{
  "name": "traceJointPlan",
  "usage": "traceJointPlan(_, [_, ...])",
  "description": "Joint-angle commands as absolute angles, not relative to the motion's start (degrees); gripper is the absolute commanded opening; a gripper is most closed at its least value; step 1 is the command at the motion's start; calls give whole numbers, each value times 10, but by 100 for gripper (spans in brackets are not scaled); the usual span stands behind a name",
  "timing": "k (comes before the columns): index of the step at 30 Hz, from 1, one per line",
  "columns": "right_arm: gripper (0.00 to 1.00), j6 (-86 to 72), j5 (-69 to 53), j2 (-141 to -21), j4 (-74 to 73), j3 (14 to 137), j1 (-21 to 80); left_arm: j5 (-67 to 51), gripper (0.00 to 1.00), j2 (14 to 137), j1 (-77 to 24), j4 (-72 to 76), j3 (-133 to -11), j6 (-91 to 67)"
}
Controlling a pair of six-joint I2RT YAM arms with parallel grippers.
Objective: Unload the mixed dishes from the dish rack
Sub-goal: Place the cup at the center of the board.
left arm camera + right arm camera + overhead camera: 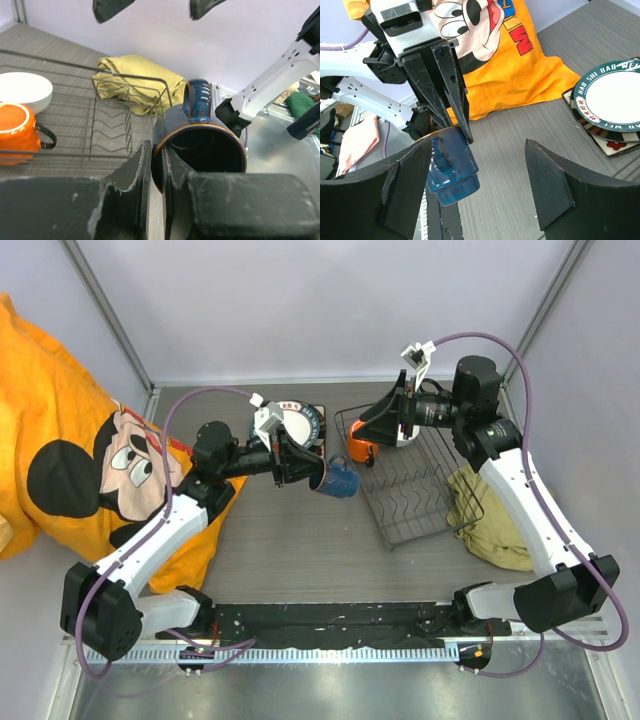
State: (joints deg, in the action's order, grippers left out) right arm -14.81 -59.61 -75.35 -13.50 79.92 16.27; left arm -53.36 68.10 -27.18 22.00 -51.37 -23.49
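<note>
My left gripper (305,472) is shut on the rim of the small dark-blue cup (338,481), one finger inside and one outside, holding it tilted above the table left of the dish rack (420,510). In the left wrist view the cup (200,145) opens toward the camera, handle up. The orange mug (360,452) and white bowl (407,436) sit at the rack's far end. My right gripper (366,431) hovers open over the mug, nothing between its fingers (550,190). The round dark-rimmed plate (300,424) lies on the square plate (612,146) on the table.
A big orange Mickey Mouse cloth (70,460) covers the table's left side. An olive cloth (490,520) lies bunched right of the rack. The two grippers are close together near the rack's left edge.
</note>
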Motion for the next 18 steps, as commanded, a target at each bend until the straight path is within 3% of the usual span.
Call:
traceJointPlan(1, [81,-134,-592,-730,-120,809,163,-519,0,667,-264,191,-545,-192])
traceJointPlan(11, [81,-92,-561,-703,-157,800,162,-461,0,713,-252,2,-612,-38])
traceJointPlan(18, [81,-11,-491,-698,-235,817,163,-348,0,788,-250,-245,-717,116])
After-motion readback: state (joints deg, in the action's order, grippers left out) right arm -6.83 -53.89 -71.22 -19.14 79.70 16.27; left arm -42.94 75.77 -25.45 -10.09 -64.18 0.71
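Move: The left hand already holds the blue cup by its rim, some 25 cm above the table. The clear board centre it is bound for lies roughly 8 cm ahead and 3 cm to its right. The plate stack is about 22 cm ahead and 6 cm left of this hand; the orange mug is some 19 cm ahead and 12 cm right. From the empty right hand, that centre spot is about 4 cm ahead, 5 cm left and 30 cm below. Forward and down together, about 6 cm each and gathering speed, the left hand carries the blue cup towards the board's centre, drifting slightly left. Its rightward-pointing fingers dip some 20 degrees and swing about 10 degrees counter-clockwise, keeping their pinch on the rim. The open right hand eases a centimetre or so right, away from the cup. ##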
